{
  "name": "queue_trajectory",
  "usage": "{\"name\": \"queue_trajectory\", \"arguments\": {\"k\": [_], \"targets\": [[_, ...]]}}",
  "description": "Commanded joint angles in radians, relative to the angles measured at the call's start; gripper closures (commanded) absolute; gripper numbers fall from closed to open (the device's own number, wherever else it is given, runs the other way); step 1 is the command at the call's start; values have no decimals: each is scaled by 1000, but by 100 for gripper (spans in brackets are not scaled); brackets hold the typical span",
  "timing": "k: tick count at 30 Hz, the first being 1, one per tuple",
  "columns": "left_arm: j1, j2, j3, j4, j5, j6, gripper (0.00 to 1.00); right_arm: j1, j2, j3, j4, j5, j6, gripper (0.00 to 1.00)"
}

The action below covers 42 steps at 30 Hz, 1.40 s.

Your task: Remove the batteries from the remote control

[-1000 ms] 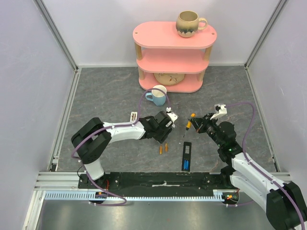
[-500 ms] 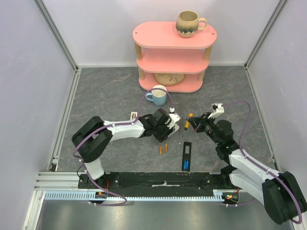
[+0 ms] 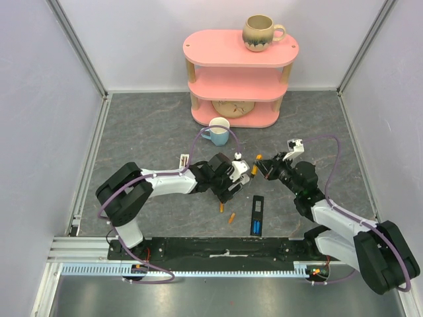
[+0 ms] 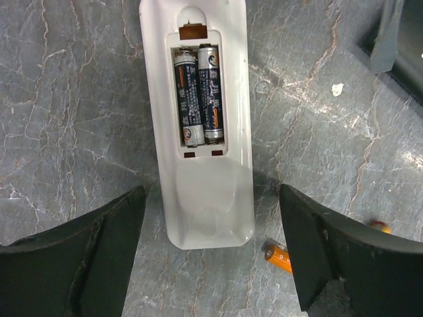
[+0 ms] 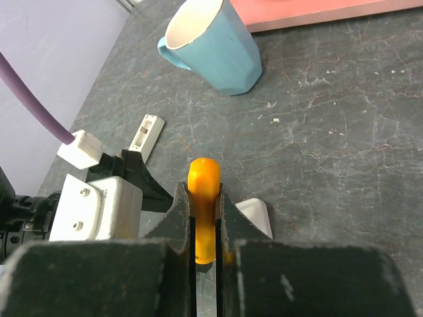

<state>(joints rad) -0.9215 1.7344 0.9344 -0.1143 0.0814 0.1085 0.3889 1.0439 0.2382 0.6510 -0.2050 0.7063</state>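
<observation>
A white remote control (image 4: 201, 99) lies back up with its cover off. Two dark batteries (image 4: 199, 92) sit side by side in its bay. My left gripper (image 4: 210, 198) is open, one finger on each side of the remote's near end and apart from it. An orange battery (image 4: 277, 254) lies on the table by the right finger. Two orange batteries (image 3: 221, 208) (image 3: 231, 216) show in the top view. My right gripper (image 5: 203, 191) is shut on the orange-handled screwdriver (image 5: 203, 181), just right of the left gripper (image 3: 234, 175).
A black remote (image 3: 257, 214) lies near the front, right of the loose batteries. A blue mug (image 3: 217, 131) stands behind the grippers. A pink shelf unit (image 3: 238, 72) at the back carries a beige mug (image 3: 261, 32).
My left gripper has opened and let go of the white remote. One orange battery has shifted nearer the front. My right gripper has carried the screwdriver left, closer to the left gripper.
</observation>
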Motion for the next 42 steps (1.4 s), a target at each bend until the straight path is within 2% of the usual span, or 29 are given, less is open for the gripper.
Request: {"name": "queue_trajectory", "arguments": {"k": [1,12,17,22,24,26,32,42], "targets": [[4,-24,-17,-4,-48,-18,13,-1,37,67,98,-20,-4,100],[36,-45,-129,156,-63,-55,31,4,186,150,177,-36,-8,100],[44,-7,-118,146,-48,-66,39,31,263,187,179,-13,-41,100],[44,13,-103,143,-17,-72,53,79,323,222,196,73,-85,100],[44,27,-94,140,-5,-76,63,90,331,220,206,117,-94,100],[44,45,-85,133,4,-82,64,96,332,211,223,179,-114,100],[44,65,-60,120,-15,-92,79,97,361,240,202,279,-171,100],[46,76,-49,91,-46,-99,87,119,392,271,134,354,-235,100]]}}
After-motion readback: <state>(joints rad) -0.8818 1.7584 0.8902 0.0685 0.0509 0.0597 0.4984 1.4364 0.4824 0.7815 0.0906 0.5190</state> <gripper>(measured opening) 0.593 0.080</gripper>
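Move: The white remote lies between my left hand's open fingers at its near end. Its middle is about 3 cm ahead, 4 cm right and 1 cm below. An orange battery lies some 4 cm back and 1 cm left of this hand, another 8 cm back and 1 cm right. From my right hand, holding the screwdriver, the remote's middle is about level, 4 cm left and 12 cm below; the black remote is 12 cm back, 1 cm right and 12 cm below. I close my left fingers on both sides of the white remote's near end and draw the remote forward along the table, about 3 cm in all. Meanwhile my right hand, still gripping the screwdriver by its handle, goes some 8 cm forward. It swings left, then partly back right, bringing the blade to the far end of the battery compartment and rolling about 10 degrees as its left side dips. ##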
